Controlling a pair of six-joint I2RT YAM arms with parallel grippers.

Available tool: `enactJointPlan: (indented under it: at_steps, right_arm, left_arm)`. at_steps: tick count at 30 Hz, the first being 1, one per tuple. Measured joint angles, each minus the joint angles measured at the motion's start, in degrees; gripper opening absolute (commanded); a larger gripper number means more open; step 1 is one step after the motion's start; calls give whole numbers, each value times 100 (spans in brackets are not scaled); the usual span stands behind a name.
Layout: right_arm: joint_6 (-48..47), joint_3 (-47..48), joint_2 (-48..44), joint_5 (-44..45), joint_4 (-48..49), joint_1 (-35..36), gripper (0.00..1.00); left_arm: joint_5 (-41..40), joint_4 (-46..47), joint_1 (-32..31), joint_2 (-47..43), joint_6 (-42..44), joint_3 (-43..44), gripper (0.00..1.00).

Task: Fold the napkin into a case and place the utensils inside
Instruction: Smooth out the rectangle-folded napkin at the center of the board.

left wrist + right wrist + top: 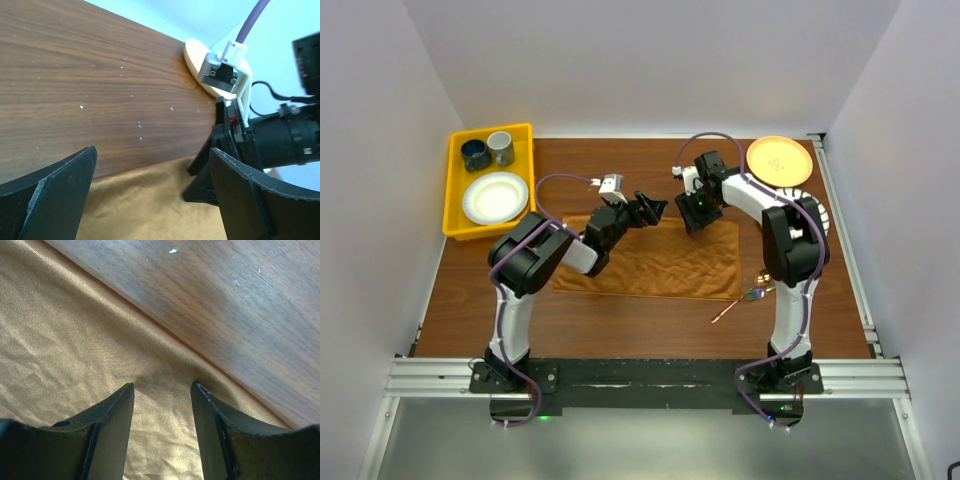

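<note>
The rust-brown napkin [660,262] lies spread and wrinkled on the wooden table, with no case shape to it. My right gripper [698,216] stands at its far edge, jaws partly open, with both tips resting on the cloth [60,340] and nothing pinched between them [162,385]. My left gripper [656,208] hovers just left of it over the same far edge, wide open and empty [153,150]. In the left wrist view the napkin [150,205] and the right gripper [199,178] both show. The utensils [755,294] lie on the table off the napkin's near right corner, one slim piece [724,314] closer in.
An orange plate [779,160] sits at the far right, also in the left wrist view [197,60]. A yellow tray [455,190] at the far left holds a white plate [495,197] and two cups [475,153] [501,148]. White walls enclose the table.
</note>
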Motion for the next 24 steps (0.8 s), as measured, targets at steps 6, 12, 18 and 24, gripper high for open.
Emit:
enactJointPlan:
  at_steps: [6, 12, 18, 24]
  right_arm:
    - [-7, 0, 2, -4, 0, 0, 55]
    - [-26, 0, 2, -20, -4, 2, 55]
    - [-33, 0, 2, -35, -7, 0, 56]
    - [-33, 0, 2, -37, -7, 0, 56]
  left_arm:
    - [-511, -439, -199, 0, 892, 236, 100]
    - [-688, -1115, -210, -2, 988, 479, 100]
    - [-715, -1419, -175, -4, 557, 334, 100]
    - [-608, -1379, 116, 4, 57, 118, 100]
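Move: Below the left hand's open fingers lies the folded napkin, its middle roughly 10 cm back, 1 cm to the left and 9 cm down. The right gripper's fingertips stand about 8 cm to the left hand's right, 4 cm back and 8 cm lower. The utensils lie some 18 cm back and 22 cm right, and the yellow plate 10 cm ahead and 27 cm right. From the right hand, the napkin's middle is some 7 cm back, 9 cm left and 1 cm below. Sinking about 5 cm towards the far part of the napkin, the left hand first eases slightly forward, then drifts some 3 cm left, away from the right gripper. It rolls its left side up, then dips its fingers about 10 degrees, jaws still wide open; contact with the cloth can't be made out. The right hand stays put, half open, fingertips at the cloth near the far edge. ##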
